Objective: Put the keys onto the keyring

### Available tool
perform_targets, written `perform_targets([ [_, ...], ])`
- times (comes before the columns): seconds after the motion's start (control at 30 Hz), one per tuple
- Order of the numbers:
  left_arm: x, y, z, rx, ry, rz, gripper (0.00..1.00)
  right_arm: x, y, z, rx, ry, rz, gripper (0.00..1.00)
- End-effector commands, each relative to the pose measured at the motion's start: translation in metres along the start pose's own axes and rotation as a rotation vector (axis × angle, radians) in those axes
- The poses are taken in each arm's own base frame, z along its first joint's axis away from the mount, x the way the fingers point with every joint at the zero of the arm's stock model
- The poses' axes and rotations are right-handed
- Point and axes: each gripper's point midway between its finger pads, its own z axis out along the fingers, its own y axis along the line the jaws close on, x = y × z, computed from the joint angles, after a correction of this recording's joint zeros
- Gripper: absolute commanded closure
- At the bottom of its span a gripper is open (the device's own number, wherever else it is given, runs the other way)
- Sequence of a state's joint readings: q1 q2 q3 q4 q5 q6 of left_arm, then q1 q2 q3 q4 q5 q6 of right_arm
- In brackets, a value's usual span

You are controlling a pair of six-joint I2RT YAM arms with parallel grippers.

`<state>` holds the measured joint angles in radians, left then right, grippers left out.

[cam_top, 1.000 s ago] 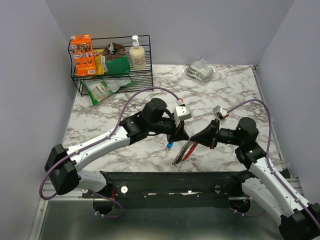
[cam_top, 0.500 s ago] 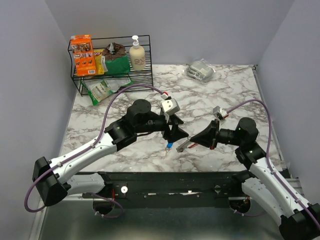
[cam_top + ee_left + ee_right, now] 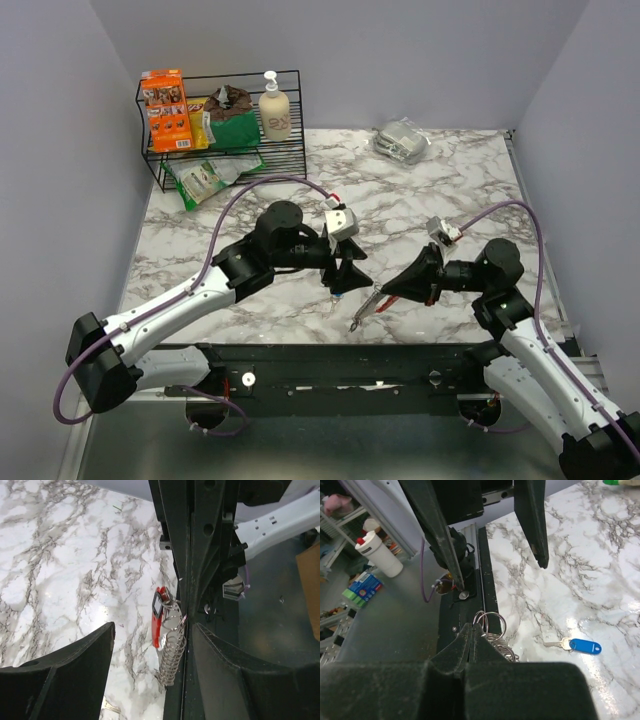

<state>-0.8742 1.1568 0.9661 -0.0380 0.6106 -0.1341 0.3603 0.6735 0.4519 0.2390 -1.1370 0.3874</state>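
My right gripper (image 3: 381, 295) is shut on a silver ring of the keyring (image 3: 362, 314), which hangs from it over the table's near edge. In the right wrist view the gripper (image 3: 473, 630) pinches the rings (image 3: 492, 622). A key with a blue head (image 3: 582, 646) lies flat on the marble, free of both grippers. My left gripper (image 3: 340, 278) hovers open just left of the keyring. In the left wrist view the gripper (image 3: 153, 626) frames the red clip (image 3: 157, 616) and the silver chain (image 3: 172, 657) between its spread fingers (image 3: 65, 675), touching neither.
A black wire rack (image 3: 290, 110) with boxes, packets and a soap bottle stands at the back left. A silver packet (image 3: 402, 140) lies at the back right. The black mounting rail (image 3: 340, 362) runs along the table's near edge, under the hanging chain.
My left gripper opened, let go of the blue-headed key and rose a little. The right gripper kept holding the keyring in the air and shifted slightly right.
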Motion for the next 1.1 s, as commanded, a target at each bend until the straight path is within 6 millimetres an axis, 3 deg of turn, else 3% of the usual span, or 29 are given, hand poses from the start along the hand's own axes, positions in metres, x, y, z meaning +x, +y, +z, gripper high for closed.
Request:
perform_targets([
  [0.0,-0.001,-0.014,-0.005,0.081,-0.021,0.078,0.26,-0.016,0.026,-0.002,-0.107,-0.008,-0.073,0.99],
  [0.37,-0.002,-0.04,-0.012,0.232,-0.057,0.146,0.26,-0.023,0.029,-0.002,-0.116,-0.013,-0.086,0.99],
  [0.6,0.007,-0.052,-0.013,0.319,-0.051,0.138,0.29,-0.03,0.036,-0.002,-0.138,-0.013,-0.107,1.0],
  [0.87,0.0,-0.052,-0.014,0.305,-0.079,0.145,0.43,-0.034,0.039,-0.003,-0.144,-0.021,-0.119,0.99],
  [1.0,0.004,-0.053,-0.01,0.329,-0.063,0.118,0.59,-0.037,0.04,-0.003,-0.137,-0.029,-0.119,0.99],
  [1.07,0.005,-0.054,-0.009,0.343,-0.06,0.109,0.62,-0.038,0.039,-0.003,-0.134,-0.031,-0.119,0.99],
])
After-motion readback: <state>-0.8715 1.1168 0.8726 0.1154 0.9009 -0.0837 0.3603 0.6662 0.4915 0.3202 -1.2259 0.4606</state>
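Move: The keyring's coil hangs from the right fingertips; its middle is about 3 cm back, 2 cm right and 5 cm below the open left hand, and some 4 cm straight below the right hand. The red strap beside it is about 2 cm farther to the right of the coil and 1 cm ahead of it. The blue-tagged key lies on the table, roughly 3 cm ahead and 6 cm left of the left hand, about 22 cm down. The left hand, pointing across at the right one with its fingers spread, slides back about 5 cm almost level and swings clockwise some 15 degrees, lining up with the coil just under the right fingertips, then begins to close late on, to a bit over half its starting gap. Meanwhile the right hand keeps its shut pinch on the keyring and brings it up about 2.5 cm and back 1.5 cm, so that the left fingers come close to the coil, though a touch can't be made out. ##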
